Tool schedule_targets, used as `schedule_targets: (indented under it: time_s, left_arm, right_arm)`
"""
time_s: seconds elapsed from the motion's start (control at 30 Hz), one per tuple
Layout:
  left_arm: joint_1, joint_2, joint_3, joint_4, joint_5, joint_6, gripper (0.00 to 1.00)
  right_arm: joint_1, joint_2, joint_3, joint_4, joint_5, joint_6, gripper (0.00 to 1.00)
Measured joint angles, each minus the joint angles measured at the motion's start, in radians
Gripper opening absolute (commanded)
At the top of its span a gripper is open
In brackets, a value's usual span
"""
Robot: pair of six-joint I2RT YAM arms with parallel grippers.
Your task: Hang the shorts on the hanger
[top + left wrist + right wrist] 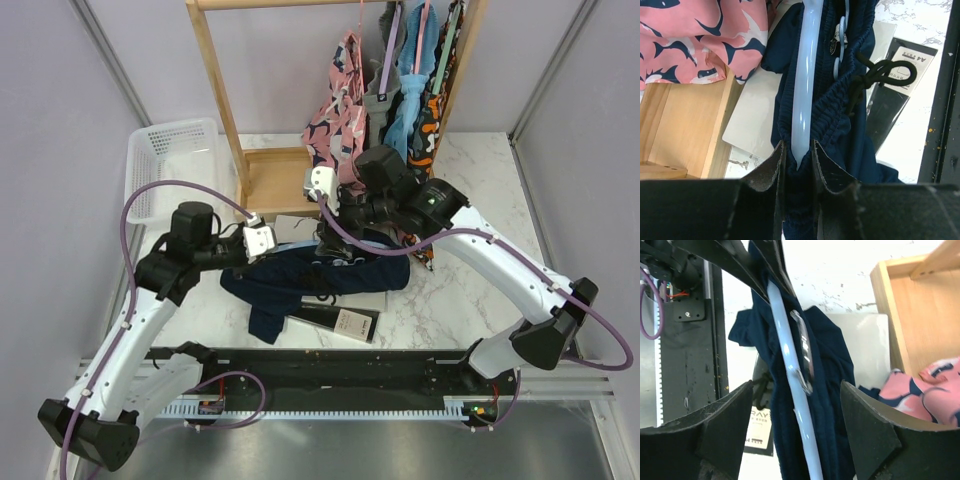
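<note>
The navy shorts point(300, 282) are held up bunched above the table with the light-blue hanger point(345, 257) threaded along their waistband. In the left wrist view the hanger's bar point(803, 75) runs up the gathered waistband of the shorts point(827, 115). My left gripper point(797, 150) is shut on the shorts' fabric, with the hanger's tip between its fingertips; it is at the shorts' left end point(266, 243). My right gripper point(795, 387) is open, its fingers wide apart on either side of the hanger bar point(801, 430) and shorts point(832, 390), not touching them. It hovers over the shorts' middle point(338, 228).
A wooden rack point(225, 110) with a box base stands behind, hung with pink point(340, 105), blue and orange-black garments. A white basket point(172, 165) is at the back left. A white sheet point(752, 120) and a black A4 packet point(335, 320) lie under the shorts.
</note>
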Motion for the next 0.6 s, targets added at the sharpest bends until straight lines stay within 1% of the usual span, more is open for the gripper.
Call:
schedule_targets:
  time_s: [0.1,0.23,0.27,0.3,0.33,0.37,0.4,0.43,0.47,0.6]
  left_arm:
    - [0.000,-0.012,0.000,0.001,0.001,-0.008,0.02]
    - [0.000,-0.034,0.000,0.010,0.005,-0.025,0.02]
    - [0.000,-0.039,0.000,0.010,0.008,-0.028,0.02]
    - [0.000,-0.041,0.000,0.011,0.011,-0.029,0.02]
    - [0.000,-0.046,-0.002,0.012,0.016,-0.031,0.02]
    - [0.000,-0.049,-0.003,0.014,0.020,-0.033,0.02]
    - [0.000,-0.056,-0.005,0.016,0.023,-0.036,0.02]
    - [-0.001,-0.057,-0.005,0.016,0.024,-0.037,0.02]
    - [-0.001,-0.060,-0.005,0.016,0.024,-0.038,0.02]
    - [0.007,-0.065,-0.012,0.029,0.017,-0.036,0.03]
  right_arm:
    - [0.021,0.012,0.000,0.021,-0.001,0.004,0.75]
    - [0.024,0.023,-0.012,0.041,-0.003,0.003,0.71]
    - [0.024,0.025,-0.019,0.045,-0.005,0.003,0.70]
    - [0.024,0.026,-0.025,0.048,-0.005,0.003,0.66]
    - [0.024,0.028,-0.035,0.053,-0.008,0.004,0.59]
    - [0.024,0.029,-0.043,0.057,-0.010,0.004,0.47]
    - [0.024,0.031,-0.052,0.063,-0.012,0.006,0.39]
    - [0.024,0.034,-0.056,0.065,-0.013,0.010,0.26]
    - [0.024,0.037,-0.057,0.067,-0.013,0.004,0.00]
    - [0.035,0.042,-0.054,0.043,-0.049,-0.010,0.00]
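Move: The middle of the blue hanger, beside its metal hook, lies about 3 cm below my open right hand, some 2 cm to its left and level fore and aft. The dark drawstring dangles roughly 8 cm back and 7 cm below that hand, 1 cm to its left. The wooden tray is about 13 cm ahead, 10 cm left and 12 cm lower. From my left hand, the hanger's middle is roughly 14 cm right, 2 cm ahead, at about its own height. I sink my open right hand about 3 cm onto the middle of the hanger, easing nearly 2 cm left, and shut its fingers almost fully around the bar by the metal hook, drawing back about 1 cm at the very end. My left hand keeps its pinch on the shorts and the hanger's left end, lifting them about 1.5 cm and drifting slightly back. ##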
